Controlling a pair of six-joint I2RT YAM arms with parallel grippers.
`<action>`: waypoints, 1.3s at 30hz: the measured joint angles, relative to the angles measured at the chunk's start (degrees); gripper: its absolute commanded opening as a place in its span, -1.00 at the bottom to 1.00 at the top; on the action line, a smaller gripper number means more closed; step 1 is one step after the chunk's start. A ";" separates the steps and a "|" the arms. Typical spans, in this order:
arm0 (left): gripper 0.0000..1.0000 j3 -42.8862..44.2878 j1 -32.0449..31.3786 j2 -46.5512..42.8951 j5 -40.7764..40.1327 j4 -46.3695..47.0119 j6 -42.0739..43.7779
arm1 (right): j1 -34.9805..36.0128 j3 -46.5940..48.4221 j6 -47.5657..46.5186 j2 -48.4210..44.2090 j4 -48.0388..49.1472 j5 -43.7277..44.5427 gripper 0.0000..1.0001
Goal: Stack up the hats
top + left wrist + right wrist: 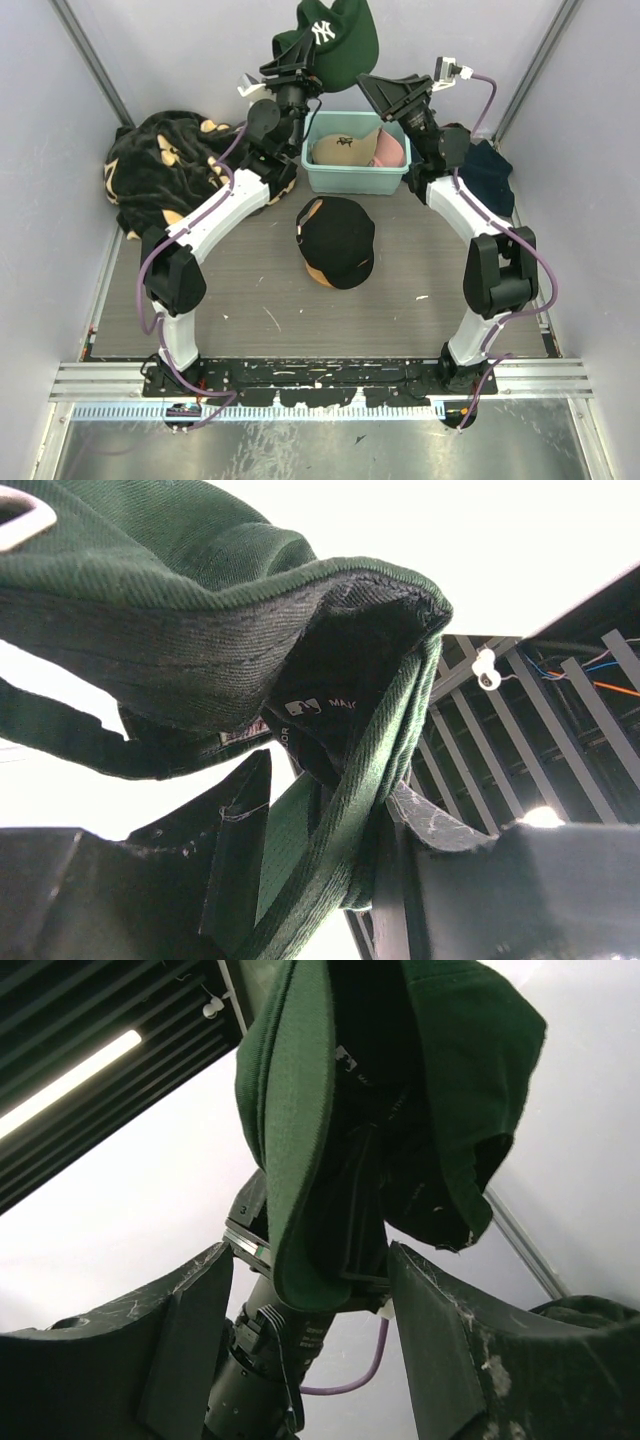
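The dark green hat (338, 38) with a white logo is held high at the back, above the bin. My left gripper (300, 65) is shut on its rim; in the left wrist view the green band (340, 780) is pinched between the jaws of that gripper (335, 815). My right gripper (374, 86) stands open just right of that hat, and in its own view the brim (295, 1160) hangs just beyond the open gripper (310, 1285), untouched. A black hat (337, 240) lies mid-table. A tan hat (343, 149) and a pink hat (391, 148) lie in the bin.
The teal bin (322, 176) stands at the back centre between the two arms. A big black blanket with tan marks (165, 165) is heaped at the back left. A dark navy cloth (490, 170) lies at the back right, beside the right arm.
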 measured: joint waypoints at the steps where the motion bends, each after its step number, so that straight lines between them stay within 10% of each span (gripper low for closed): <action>1: -0.96 -0.09 0.00 0.00 -0.09 0.02 0.00 | 0.20 0.22 0.00 0.09 0.00 0.09 0.34; 20: -0.96 -3.98 -2.99 0.00 -1.88 0.02 -0.52 | 2.45 4.74 0.52 3.65 0.22 1.88 -0.21; 39: -0.96 -2.80 -3.04 0.24 -4.72 0.90 1.79 | 4.46 4.24 1.75 4.81 1.29 3.45 -0.16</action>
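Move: The right hand's open fingers face the green hat, its middle roughly 4 cm ahead, 7 cm left and 8 cm up. The left hand grips that hat, aiming for the black hat on the stand, some 25 cm back, 4 cm right and 32 cm below. From the right hand, the bin lies about 6 cm ahead, straight below by some 43 cm. Right fingers ease 3 cm left around the green hat's edge, part-closing, while the left hand lowers it rightward. ##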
